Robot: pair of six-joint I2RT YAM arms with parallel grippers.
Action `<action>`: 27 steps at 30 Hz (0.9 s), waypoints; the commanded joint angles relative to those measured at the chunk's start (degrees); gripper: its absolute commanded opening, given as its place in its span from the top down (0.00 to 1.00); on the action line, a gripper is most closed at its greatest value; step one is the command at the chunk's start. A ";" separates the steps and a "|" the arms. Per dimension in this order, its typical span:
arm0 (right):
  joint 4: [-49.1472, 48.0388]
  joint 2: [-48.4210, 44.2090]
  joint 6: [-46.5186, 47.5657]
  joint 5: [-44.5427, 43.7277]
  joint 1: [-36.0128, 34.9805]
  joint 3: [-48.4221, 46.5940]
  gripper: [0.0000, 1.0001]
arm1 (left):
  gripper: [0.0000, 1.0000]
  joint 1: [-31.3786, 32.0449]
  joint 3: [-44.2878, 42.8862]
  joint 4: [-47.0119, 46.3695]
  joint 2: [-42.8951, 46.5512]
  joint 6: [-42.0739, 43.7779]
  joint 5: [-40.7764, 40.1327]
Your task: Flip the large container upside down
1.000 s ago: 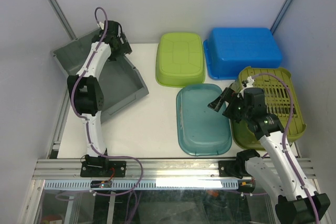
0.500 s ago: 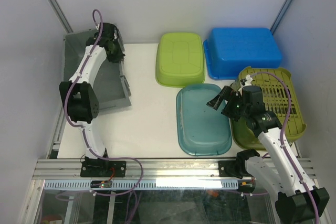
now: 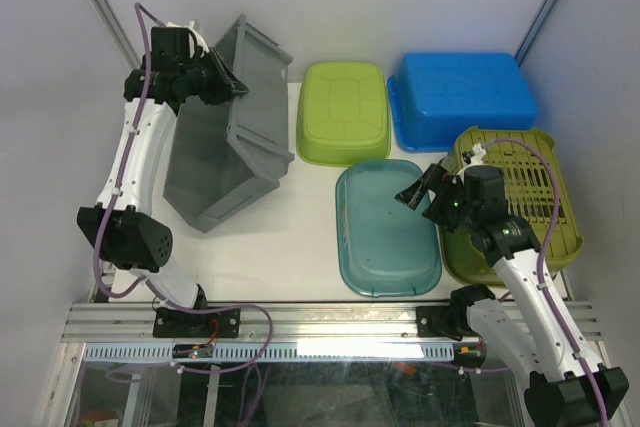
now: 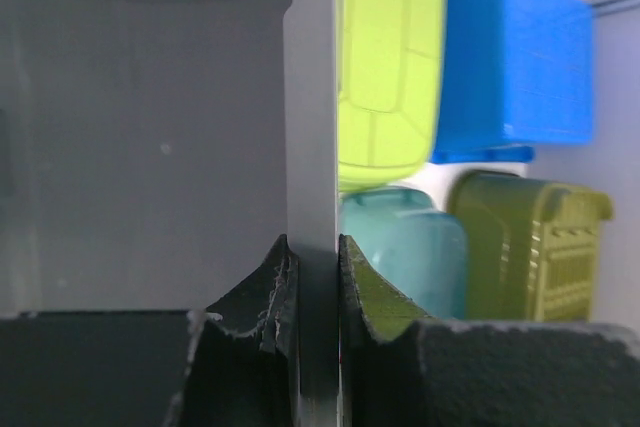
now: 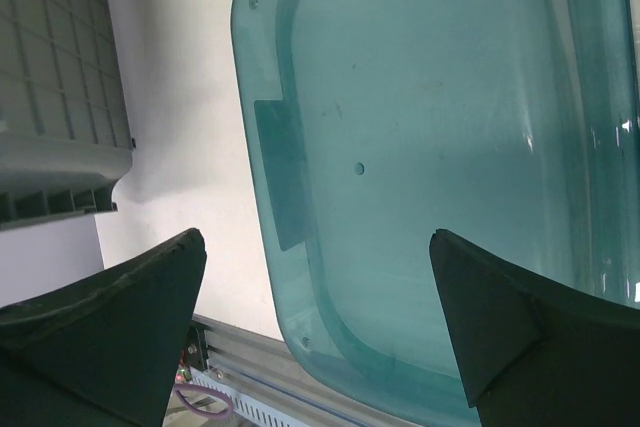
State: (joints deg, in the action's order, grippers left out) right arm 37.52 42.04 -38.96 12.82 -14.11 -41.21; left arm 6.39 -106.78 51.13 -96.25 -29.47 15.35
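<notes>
The large grey container (image 3: 225, 132) is tipped up on its near edge at the table's left, its ribbed base facing right and up. My left gripper (image 3: 228, 87) is shut on its upper rim; in the left wrist view the rim's grey wall (image 4: 312, 127) stands clamped between my fingers (image 4: 262, 297). My right gripper (image 3: 418, 192) is open and empty over the teal tub (image 3: 386, 227), which fills the right wrist view (image 5: 430, 167). The grey container's ribbed side shows there at the upper left (image 5: 55, 87).
A lime green tub (image 3: 344, 112) lies upside down at the back centre. A blue tub (image 3: 463, 97) is at the back right. An olive slatted basket (image 3: 530, 202) lies at the right, under my right arm. The table's front rail (image 3: 330, 322) runs along the near edge.
My left gripper has lifted the grey container's rim up and swung it rightwards, so the container has gone from lying open on the table to standing tipped on edge. The right arm has barely moved.
</notes>
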 commanded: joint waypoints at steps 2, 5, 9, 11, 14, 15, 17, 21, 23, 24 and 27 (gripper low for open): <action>-0.99 -0.57 -0.20 -0.94 -0.04 -2.08 0.01 | 1.00 -0.22 -5.78 -8.40 8.77 -6.32 12.50; -0.70 -0.85 -0.07 -1.16 -0.04 -2.21 0.02 | 1.00 -2.05 -2.58 -14.26 11.12 -10.95 19.96; -0.52 -1.08 0.02 -1.05 -0.04 -1.99 0.02 | 1.00 -6.11 10.37 -32.45 16.18 -26.16 31.60; -0.46 -1.25 0.02 -1.04 -0.05 -1.85 0.02 | 1.00 -7.70 18.32 -44.43 18.69 -34.78 35.21; -0.37 -1.35 0.19 -0.96 -0.04 -1.82 0.02 | 1.00 -9.61 27.50 -57.40 21.59 -43.23 36.42; -0.27 -1.41 0.28 -0.96 -0.04 -1.84 0.01 | 1.00 -10.16 28.51 -58.77 22.39 -44.32 36.11; -0.18 -1.57 0.48 -1.05 -0.04 -1.78 0.01 | 1.00 -10.93 31.38 -60.20 23.29 -45.71 35.98; -0.30 -1.74 0.47 -1.00 -0.05 -1.38 0.01 | 1.00 -11.50 38.22 -66.55 24.98 -52.03 36.13; -0.43 -1.70 0.46 -0.64 -0.04 -1.33 0.01 | 1.00 -12.19 41.37 -69.92 25.21 -55.04 36.25; -0.49 -1.68 0.46 -0.42 -0.06 -1.37 0.02 | 1.00 -12.62 42.77 -70.60 25.31 -56.16 36.24; -0.26 -1.91 0.46 -0.05 -0.05 -1.75 0.02 | 0.69 -13.54 45.37 -69.18 25.61 -55.37 35.89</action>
State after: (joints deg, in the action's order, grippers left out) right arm 38.15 41.15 -38.92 12.32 -14.11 -41.23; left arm -5.82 -61.78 -4.67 -75.85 -77.49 47.51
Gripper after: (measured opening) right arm 0.985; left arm 0.150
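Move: Under the left hand, which already grips the raised right-hand rim of the large grey container, the bare table it is being turned over lies about 29 cm down, some 8 cm back and 2 cm left. The lime container is level with this hand, roughly 18 cm right; the teal container is about 27 cm right and 22 cm back, both some 26 cm lower. From the idle right hand, the large container's middle is about 34 cm left and 10 cm ahead, at about its own height. Rolling its left side downward by some 50 degrees, the left hand keeps its pinch on the large container's rim and swings the underside round towards the right. The hand first rises and draws back, veering slightly right, up to about 7 cm higher, then eases left again and sinks about 4 cm, staying over the bare table. ##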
